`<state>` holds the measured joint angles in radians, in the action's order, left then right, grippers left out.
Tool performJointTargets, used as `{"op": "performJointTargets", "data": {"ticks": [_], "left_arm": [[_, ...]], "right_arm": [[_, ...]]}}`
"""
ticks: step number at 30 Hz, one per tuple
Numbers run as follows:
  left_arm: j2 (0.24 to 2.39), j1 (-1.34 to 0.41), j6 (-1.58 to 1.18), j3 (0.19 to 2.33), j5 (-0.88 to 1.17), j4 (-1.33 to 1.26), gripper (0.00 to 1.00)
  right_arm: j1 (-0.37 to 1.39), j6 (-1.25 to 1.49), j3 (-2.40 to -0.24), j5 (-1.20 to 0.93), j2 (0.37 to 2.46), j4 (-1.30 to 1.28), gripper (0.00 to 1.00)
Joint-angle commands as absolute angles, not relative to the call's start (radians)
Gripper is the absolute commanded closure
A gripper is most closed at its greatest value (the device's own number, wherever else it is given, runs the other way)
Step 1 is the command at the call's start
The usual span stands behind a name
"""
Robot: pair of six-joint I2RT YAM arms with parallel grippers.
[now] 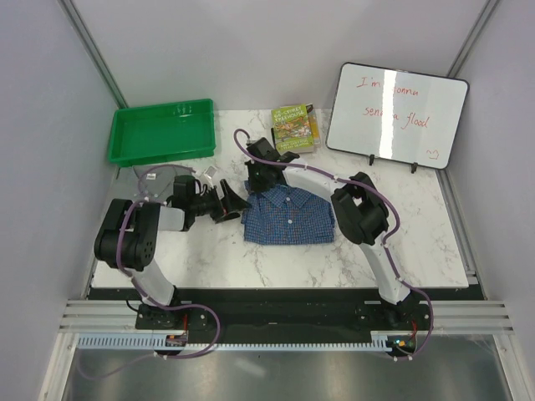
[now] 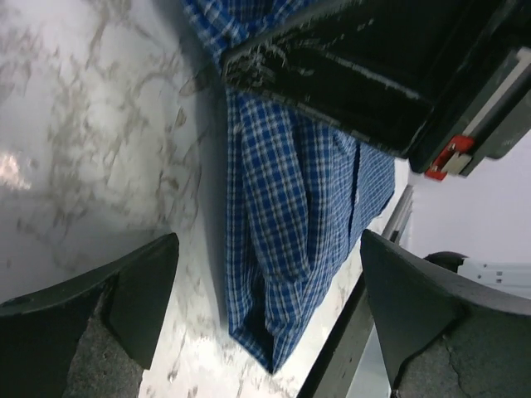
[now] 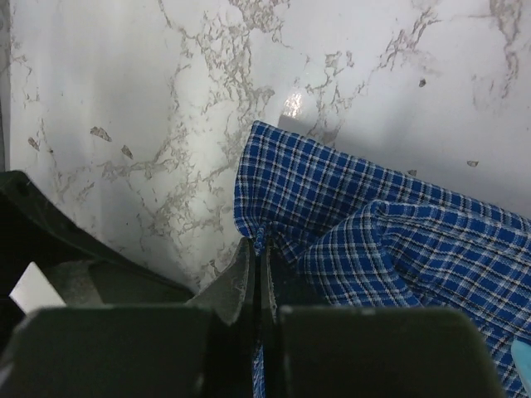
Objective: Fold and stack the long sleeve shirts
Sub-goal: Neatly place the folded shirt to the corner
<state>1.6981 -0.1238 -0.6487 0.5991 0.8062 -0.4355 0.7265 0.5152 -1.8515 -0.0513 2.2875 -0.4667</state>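
The blue checked shirt (image 1: pixel 288 217) lies folded in the middle of the marble table (image 1: pixel 209 251), collar away from the arms. My right gripper (image 1: pixel 265 178) is at its far left corner, shut on a pinch of the blue cloth (image 3: pixel 262 236). The left gripper (image 1: pixel 231 205) is open just left of the shirt, level with its left edge. In the left wrist view the shirt's edge (image 2: pixel 282 249) lies ahead of the gap between the spread fingers (image 2: pixel 141 290), still beyond their tips and touching neither. A grey cloth (image 1: pixel 140 178), seemingly the grey shirt, lies mostly hidden behind the left arm.
A green tray (image 1: pixel 160 131) stands at the back left. A book (image 1: pixel 294 128) lies behind the shirt, and a whiteboard (image 1: pixel 395 115) stands at the back right. The right arm's black gripper (image 2: pixel 373 75) fills the top of the left wrist view.
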Motion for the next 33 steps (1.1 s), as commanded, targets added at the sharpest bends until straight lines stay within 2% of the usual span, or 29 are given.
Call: {"op": "performJointTargets", "data": {"ticks": [1,4,9,13,17,21,28,31,33], "left_arm": [[1.802,-0.141,-0.804,0.572,0.839,-0.716,0.01],[1.854,-0.167,-0.841,0.571,0.842,-0.768,0.01],[1.888,-0.201,-0.880,0.571,0.790,-0.773,0.07],[1.878,-0.204,-0.881,0.575,0.746,-0.717,0.16],[1.865,-0.209,-0.874,0.606,0.729,-0.680,0.30],[1.907,-0.218,-0.876,0.653,0.719,-0.672,0.33],[1.963,-0.253,-0.919,0.689,0.746,-0.730,0.27],[1.965,-0.261,-0.930,0.680,0.735,-0.723,0.34],[1.947,-0.258,-0.910,0.675,0.736,-0.683,0.53]], "right_arm": [[0.724,0.541,-1.841,-0.077,2.206,-0.443,1.00],[0.723,0.551,-1.839,-0.081,2.204,-0.443,1.00],[0.721,0.569,-1.851,-0.086,2.200,-0.443,1.00],[0.721,0.583,-1.862,-0.086,2.195,-0.443,1.00],[0.721,0.603,-1.870,-0.094,2.198,-0.440,1.00],[0.721,0.633,-1.881,-0.112,2.200,-0.434,1.00],[0.719,0.643,-1.888,-0.107,2.195,-0.431,1.00],[0.719,0.643,-1.882,-0.106,2.189,-0.431,1.00],[0.713,0.640,-1.876,-0.106,2.186,-0.431,1.00]]}}
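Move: Some 5 cm to the left hand's right, 3 cm ahead and 1 cm lower lies the left edge of the folded blue shirt, whose middle is about 14 cm to its right and 1 cm back. The right hand already pinches the far-left corner; from it that edge lies about 4 cm back and 1 cm to the right. The grey shirt is some 22 cm to the left hand's left and 3 cm ahead, about 27 cm left and 3 cm back from the right hand. Sliding low to the right, about 5 cm with some 2 cm forward and a slight sink, the open left gripper comes in around the blue shirt's left edge, close behind the right gripper, and narrows from wide open to a bit over half without shutting. The right hand keeps its pinch on the corner and lifts it by 1 to 2 cm. ##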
